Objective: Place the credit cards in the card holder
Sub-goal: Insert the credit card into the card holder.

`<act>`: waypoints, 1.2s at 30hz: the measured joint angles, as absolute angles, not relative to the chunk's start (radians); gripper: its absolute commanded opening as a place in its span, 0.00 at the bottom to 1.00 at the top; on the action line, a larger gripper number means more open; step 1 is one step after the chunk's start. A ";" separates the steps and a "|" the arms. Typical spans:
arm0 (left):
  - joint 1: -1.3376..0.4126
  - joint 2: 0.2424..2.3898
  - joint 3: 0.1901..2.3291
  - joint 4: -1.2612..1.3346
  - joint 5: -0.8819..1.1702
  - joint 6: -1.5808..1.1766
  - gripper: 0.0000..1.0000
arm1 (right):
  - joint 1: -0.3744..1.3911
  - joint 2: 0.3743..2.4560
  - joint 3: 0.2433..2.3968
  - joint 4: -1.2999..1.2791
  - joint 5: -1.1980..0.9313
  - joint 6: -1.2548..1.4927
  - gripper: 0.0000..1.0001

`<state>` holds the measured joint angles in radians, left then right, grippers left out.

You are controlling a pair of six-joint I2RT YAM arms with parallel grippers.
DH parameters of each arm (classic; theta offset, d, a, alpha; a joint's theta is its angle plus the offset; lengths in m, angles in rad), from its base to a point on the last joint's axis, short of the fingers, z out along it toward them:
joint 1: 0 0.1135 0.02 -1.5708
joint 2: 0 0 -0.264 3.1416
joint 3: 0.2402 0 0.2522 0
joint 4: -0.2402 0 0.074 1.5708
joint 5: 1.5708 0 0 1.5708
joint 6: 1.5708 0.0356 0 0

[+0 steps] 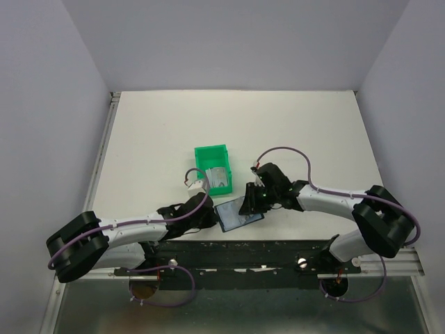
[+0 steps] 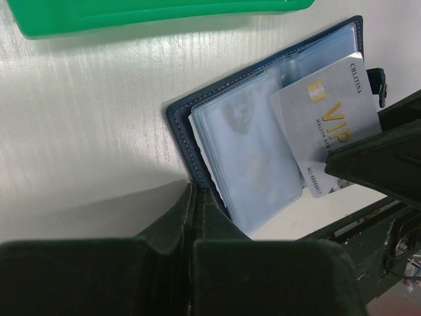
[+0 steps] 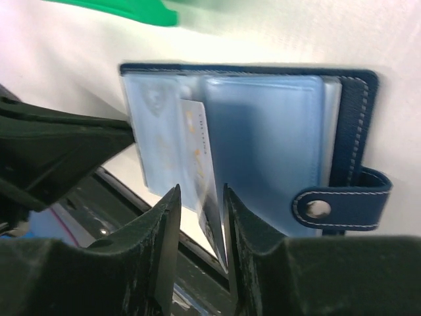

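The navy card holder [image 1: 240, 213] lies open near the table's front edge, its clear sleeves [image 2: 250, 151] facing up. A silver credit card [image 2: 329, 125] printed VIP sits partly inside a sleeve, its near end sticking out. In the right wrist view that credit card [image 3: 195, 151] stands between the parted jaws of my right gripper [image 3: 200, 194], leaning on the right-hand finger with a gap on the other side. My left gripper [image 2: 194, 194] is shut, its tips against the holder's navy cover edge [image 2: 177, 125]. The snap tab [image 3: 342, 207] hangs off the holder's right side.
A green plastic bin [image 1: 212, 167] stands just behind the holder, with a pale grey flat piece [image 1: 219, 174] inside. The black rail [image 1: 278, 250] with the arm bases runs right along the holder's near side. White walls enclose the table.
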<state>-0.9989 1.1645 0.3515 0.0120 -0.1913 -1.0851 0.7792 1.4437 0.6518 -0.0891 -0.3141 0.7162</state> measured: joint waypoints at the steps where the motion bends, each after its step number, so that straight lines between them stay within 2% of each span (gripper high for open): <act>1: -0.999 1.164 0.351 0.011 -0.190 -1.085 0.00 | 0.779 1.449 0.652 -0.102 -0.309 0.713 0.33; 4: -0.999 1.163 0.351 0.010 -0.190 -1.085 0.00 | 0.779 1.471 0.652 -0.123 -0.302 0.710 0.24; 9: -0.999 1.163 0.351 0.010 -0.189 -1.085 0.00 | 0.779 1.474 0.652 -0.126 -0.295 0.713 0.20; 14: -0.999 1.163 0.351 0.010 -0.189 -1.084 0.00 | 0.779 1.474 0.652 -0.123 -0.286 0.709 0.06; 18: -0.999 1.163 0.351 0.010 -0.189 -1.084 0.00 | 0.780 1.473 0.646 -0.099 -0.285 0.704 0.01; 36: -0.999 1.166 0.351 0.013 -0.189 -1.082 0.00 | 0.777 1.489 0.559 0.137 -0.411 0.714 0.00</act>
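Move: The credit card already stands between my open right fingertips, its middle roughly 2 cm ahead, 1 cm left and 1 cm below the hand point. The holder's left pocket lies 6 cm left of that hand, 1 cm back and 3 cm below; the green box is about 13 cm ahead and 11 cm left. From my left hand, at the holder's left edge, the card is some 5 cm ahead, 9 cm right and slightly higher. I lower my right hand about 1.5 cm and ease it a centimetre to the right around the card, closing until the fingertips pinch it. Then I carry the card about 2 cm left towards the left pocket, rising slightly and drawing back a little as the fingers tilt up some 10 degrees. My left hand stays shut and still at the holder's left edge. ##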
